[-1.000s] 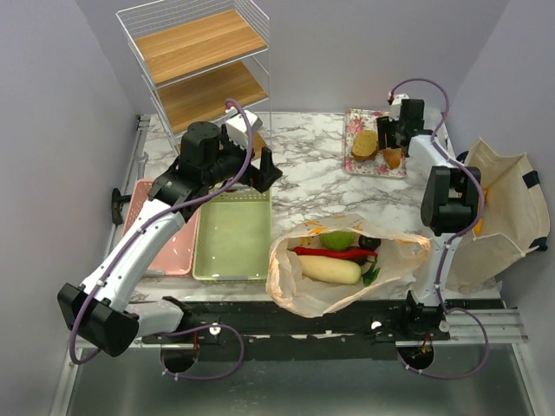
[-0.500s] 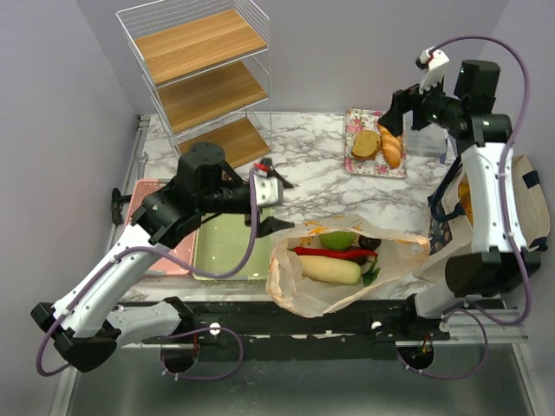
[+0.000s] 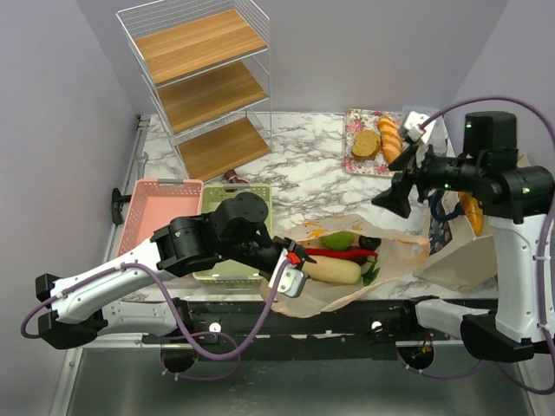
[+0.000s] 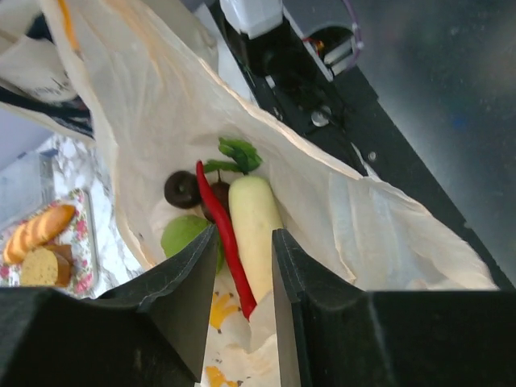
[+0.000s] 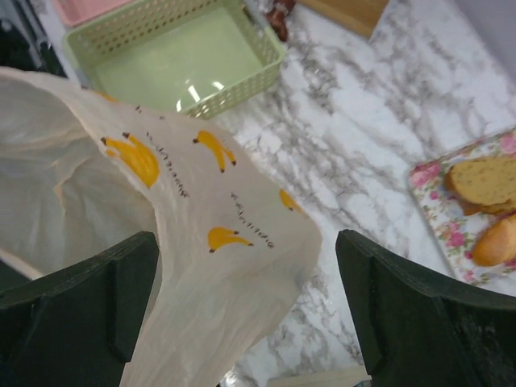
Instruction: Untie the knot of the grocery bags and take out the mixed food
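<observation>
The tan grocery bag [image 3: 390, 260] with orange print lies open on the marble near the front edge. Inside are a green round vegetable [image 3: 340, 240], a long red chilli [image 3: 340, 253], a pale radish [image 3: 334, 270] and a dark maroon ball [image 3: 370, 243]. My left gripper [image 3: 290, 270] is at the bag's left mouth. In the left wrist view it [image 4: 244, 234] is slightly open, with the chilli [image 4: 222, 234], the radish [image 4: 256, 226] and a bag fold in the gap. My right gripper [image 3: 395, 195] is wide open and empty above the bag [image 5: 201, 266].
A green basket [image 3: 260, 201] and a pink basket [image 3: 160, 212] sit at the left, partly under my left arm. A wire shelf [image 3: 199, 69] stands at the back. A floral tray [image 3: 360, 165] holds a bread slice and rolls [image 3: 390, 139]. A canvas tote [image 3: 464, 260] lies right.
My left arm swung down from over the baskets to the bag's left mouth. My right arm left the tray, where a roll now lies, and came over the bag's right side. The bag has flattened.
</observation>
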Tool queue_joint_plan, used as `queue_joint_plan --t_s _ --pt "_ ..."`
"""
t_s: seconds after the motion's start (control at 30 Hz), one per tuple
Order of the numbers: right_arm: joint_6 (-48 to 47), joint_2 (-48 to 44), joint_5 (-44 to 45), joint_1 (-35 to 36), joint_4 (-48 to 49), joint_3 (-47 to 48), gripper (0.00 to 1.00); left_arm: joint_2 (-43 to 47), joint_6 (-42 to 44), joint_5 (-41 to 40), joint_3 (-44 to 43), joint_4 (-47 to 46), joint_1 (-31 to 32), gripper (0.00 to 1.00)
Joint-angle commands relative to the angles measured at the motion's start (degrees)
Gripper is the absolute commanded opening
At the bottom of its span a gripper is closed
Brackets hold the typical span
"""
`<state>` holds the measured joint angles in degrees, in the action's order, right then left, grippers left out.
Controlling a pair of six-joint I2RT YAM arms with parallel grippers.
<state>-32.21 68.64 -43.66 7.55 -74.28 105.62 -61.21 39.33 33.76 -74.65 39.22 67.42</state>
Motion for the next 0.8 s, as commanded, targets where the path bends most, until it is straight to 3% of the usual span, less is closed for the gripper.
queue_joint_plan --t_s 0.0,0.2,0.4,0.5,0.6,0.67,0.73,0.77 --pt "-3.0 -0.3 8.0 7.6 -7.1 -6.3 1.0 -1.1 5.8 -6.0 3.4 4.0 2.1 0.34" --pt "-5.3 -0.8 22.3 19.2 -5.9 -17.9 1.0 -2.3 8.8 -9.7 5.3 7.0 2.9 0.34" --pt "-6.8 -3.2 29.3 19.7 -1.8 -23.8 0.96 -3.5 10.1 -18.8 8.6 5.3 3.0 0.36" --pt "-7.6 -4.7 31.2 19.7 0.0 -26.7 0.94 -4.0 9.9 -23.5 10.5 2.2 2.4 0.46" --pt "-8.3 -6.3 36.9 19.7 4.7 -30.0 0.77 -5.5 8.6 -25.6 10.0 1.1 0.1 0.6" --pt "-8.7 -6.9 39.4 19.7 7.2 -30.5 0.64 -6.6 8.8 -27.5 9.4 0.8 -2.0 0.63" --pt "-7.7 -6.8 41.3 19.7 9.5 -30.2 0.41 -7.8 8.9 -30.0 9.0 -0.6 -4.2 0.62" --pt "-6.8 -6.6 41.8 19.7 10.8 -29.8 0.2 -8.2 8.9 -30.9 8.7 -1.3 -5.5 0.61"
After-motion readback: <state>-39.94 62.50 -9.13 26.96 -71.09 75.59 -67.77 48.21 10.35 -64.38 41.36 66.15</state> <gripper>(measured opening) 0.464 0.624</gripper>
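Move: The bag's far left rim lies about 12 cm ahead of the left hand, some 4 cm to its left and 16 cm below; the white radish is 9 cm ahead, 5 cm right, and the red pepper 13 cm ahead, 7 cm right, both about 25 cm down. From the right hand, the bag's far right rim is roughly 3 cm back, 4 cm right and 17 cm below. The dark round vegetable inside sits 2 cm back, 4 cm right, about 31 cm down. The right hand drops about 16 cm onto the bag's far right rim, easing back and left and then swinging right, its fingers tipping some 30 degrees steeper and closing from wide open to pinch the plastic. Meanwhile the left hand sinks some 12 cm towards the far left rim, its fingers also steepening, then reaches forward over the bag's left end as they open, gripping nothing yet. ##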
